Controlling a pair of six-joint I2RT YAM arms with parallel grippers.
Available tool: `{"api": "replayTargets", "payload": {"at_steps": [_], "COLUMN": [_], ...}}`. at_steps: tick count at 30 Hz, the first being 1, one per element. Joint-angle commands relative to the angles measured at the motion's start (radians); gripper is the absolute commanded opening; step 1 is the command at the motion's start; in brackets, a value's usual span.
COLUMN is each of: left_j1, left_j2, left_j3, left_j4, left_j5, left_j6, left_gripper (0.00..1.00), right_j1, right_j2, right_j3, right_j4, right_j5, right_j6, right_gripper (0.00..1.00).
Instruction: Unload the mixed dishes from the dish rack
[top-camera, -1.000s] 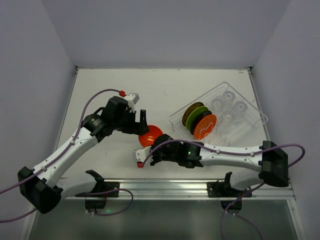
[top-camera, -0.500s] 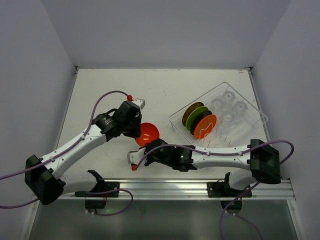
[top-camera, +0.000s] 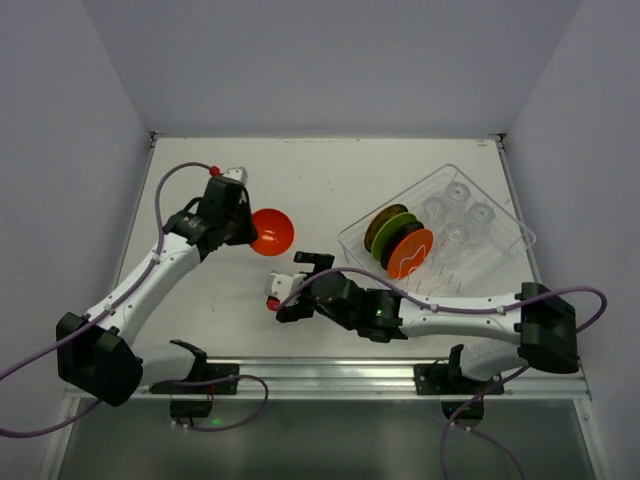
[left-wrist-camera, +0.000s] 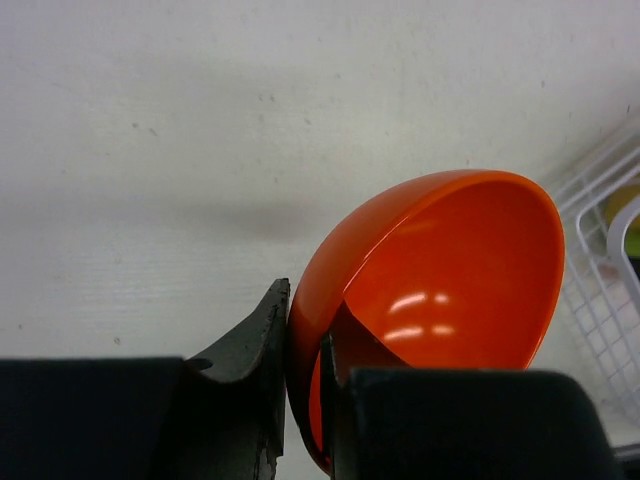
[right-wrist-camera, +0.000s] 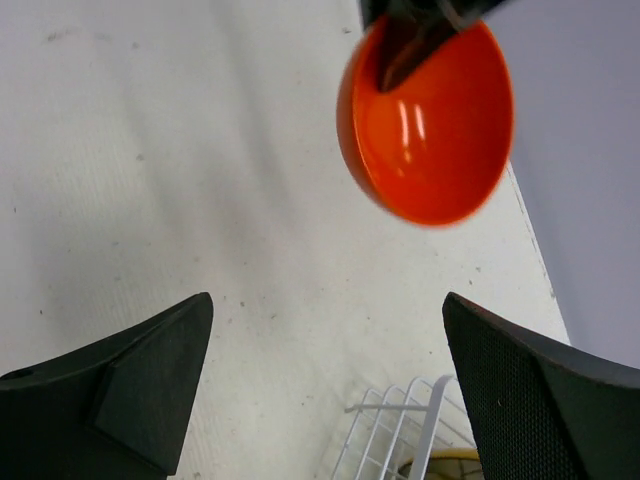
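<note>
My left gripper (top-camera: 247, 229) is shut on the rim of the small orange-red bowl (top-camera: 271, 231) and holds it tilted above the table, left of centre. In the left wrist view one finger is inside and one outside the bowl (left-wrist-camera: 450, 270). My right gripper (top-camera: 298, 287) is open and empty, below the bowl (right-wrist-camera: 430, 130), which shows in its view. The clear dish rack (top-camera: 505, 245) stands at the right. It holds upright brown-yellow (top-camera: 378, 224), lime green (top-camera: 393, 234), dark (top-camera: 403, 244) and orange (top-camera: 413, 254) plates, and several clear cups (top-camera: 457, 235).
The rack's near corner shows in the right wrist view (right-wrist-camera: 400, 430) and at the right edge of the left wrist view (left-wrist-camera: 600, 250). The walls enclose the table on three sides. The arm bases and a metal rail (top-camera: 330, 375) line the near edge.
My left gripper closed on the bowl and carried it up and to the back left. My right gripper has drawn slightly right, away from the bowl, and is open.
</note>
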Motion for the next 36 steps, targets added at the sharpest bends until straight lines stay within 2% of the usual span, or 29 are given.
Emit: {"api": "replayTargets", "payload": {"at_steps": [1,3,5,6,7,8,9,12,13,15,18,23,25,26,30,31,36], "left_j1": [0.125,0.202,0.277,0.361,0.400,0.488,0.526,0.634,0.658,0.711,0.724,0.725,0.725,0.724,0.721,0.719,0.721], "left_j2": [0.009,0.061,0.099,0.141,0.164,0.211,0.237,0.380,0.420,0.521,0.579,0.698,0.712,0.725,0.744,0.747,0.765], "left_j3": [0.012,0.034,0.036,0.036,0.033,0.028,0.021,0.016,0.042,0.074,0.087,0.200,0.202,0.205,0.237,0.240,0.288], "left_j4": [0.200,0.209,0.252,0.272,0.310,0.344,0.387,0.621,0.654,0.727,0.809,0.725,0.722,0.711,0.619,0.611,0.536], "left_j5": [0.094,0.039,0.054,0.063,0.061,0.072,0.090,0.201,0.291,0.372,0.390,0.331,0.318,0.307,0.265,0.264,0.250], "left_j6": [-0.081,-0.136,-0.163,-0.191,-0.209,-0.223,-0.243,-0.260,-0.256,-0.274,-0.277,-0.254,-0.260,-0.263,-0.266,-0.263,-0.233], "left_gripper": [0.00,0.00,0.00,0.00,0.00,0.00,0.00,0.00,0.00,0.00,0.00,0.00,0.00,0.02,0.22,0.31,0.40], "right_j1": [-0.025,-0.039,-0.079,-0.094,-0.131,-0.149,-0.160,-0.174,-0.174,-0.174,-0.175,-0.177,-0.177,-0.177,-0.177,-0.177,-0.178], "right_j2": [-0.164,-0.254,-0.355,-0.391,-0.426,-0.495,-0.527,-0.659,-0.690,-0.757,-0.883,-1.006,-1.026,-1.035,-1.034,-1.029,-1.002], "right_j3": [-0.025,-0.033,-0.042,-0.045,-0.056,-0.064,-0.071,-0.131,-0.142,-0.182,-0.237,-0.292,-0.308,-0.311,-0.306,-0.305,-0.291], "right_j4": [0.105,0.082,0.015,-0.008,-0.062,-0.085,-0.105,-0.170,-0.199,-0.220,-0.249,-0.306,-0.332,-0.341,-0.386,-0.395,-0.400], "right_j5": [0.071,0.095,0.077,0.059,0.010,-0.017,-0.032,-0.046,-0.041,-0.017,0.021,0.066,0.074,0.074,0.098,0.107,0.121], "right_j6": [0.214,0.301,0.449,0.507,0.620,0.662,0.702,0.798,0.814,0.831,0.842,0.878,0.917,0.928,0.972,0.975,1.000], "right_gripper": [0.99,0.99,0.99,0.99,0.99,0.99,0.99,0.99,0.99,0.99,0.99,0.99,0.99,0.99,0.99,0.99,0.99]}}
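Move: The left hand holds the orange bowl by its rim, the bowl's middle about 5 cm right, 2 ahead and 2 below. Its landing spot on bare table is some 23 cm ahead, 18 left and 15 below. From the empty right hand, the orange plate in the rack is roughly 10 cm ahead, 30 right and 10 lower; the black plate is 3 cm beyond it and 2 left, the green plate 6 beyond and 3 left. Forward and left by a little over 20 cm each, the left hand swings the pinched bowl towards the far-left table, turning about 40 degrees counter-clockwise and sinking 12 cm, then parts its fingers around the rim. Rightwards some 19 cm, the open right hand withdraws towards the rack, climbing nearly 15 cm before dipping halfway back and rolling its left side up strongly. ##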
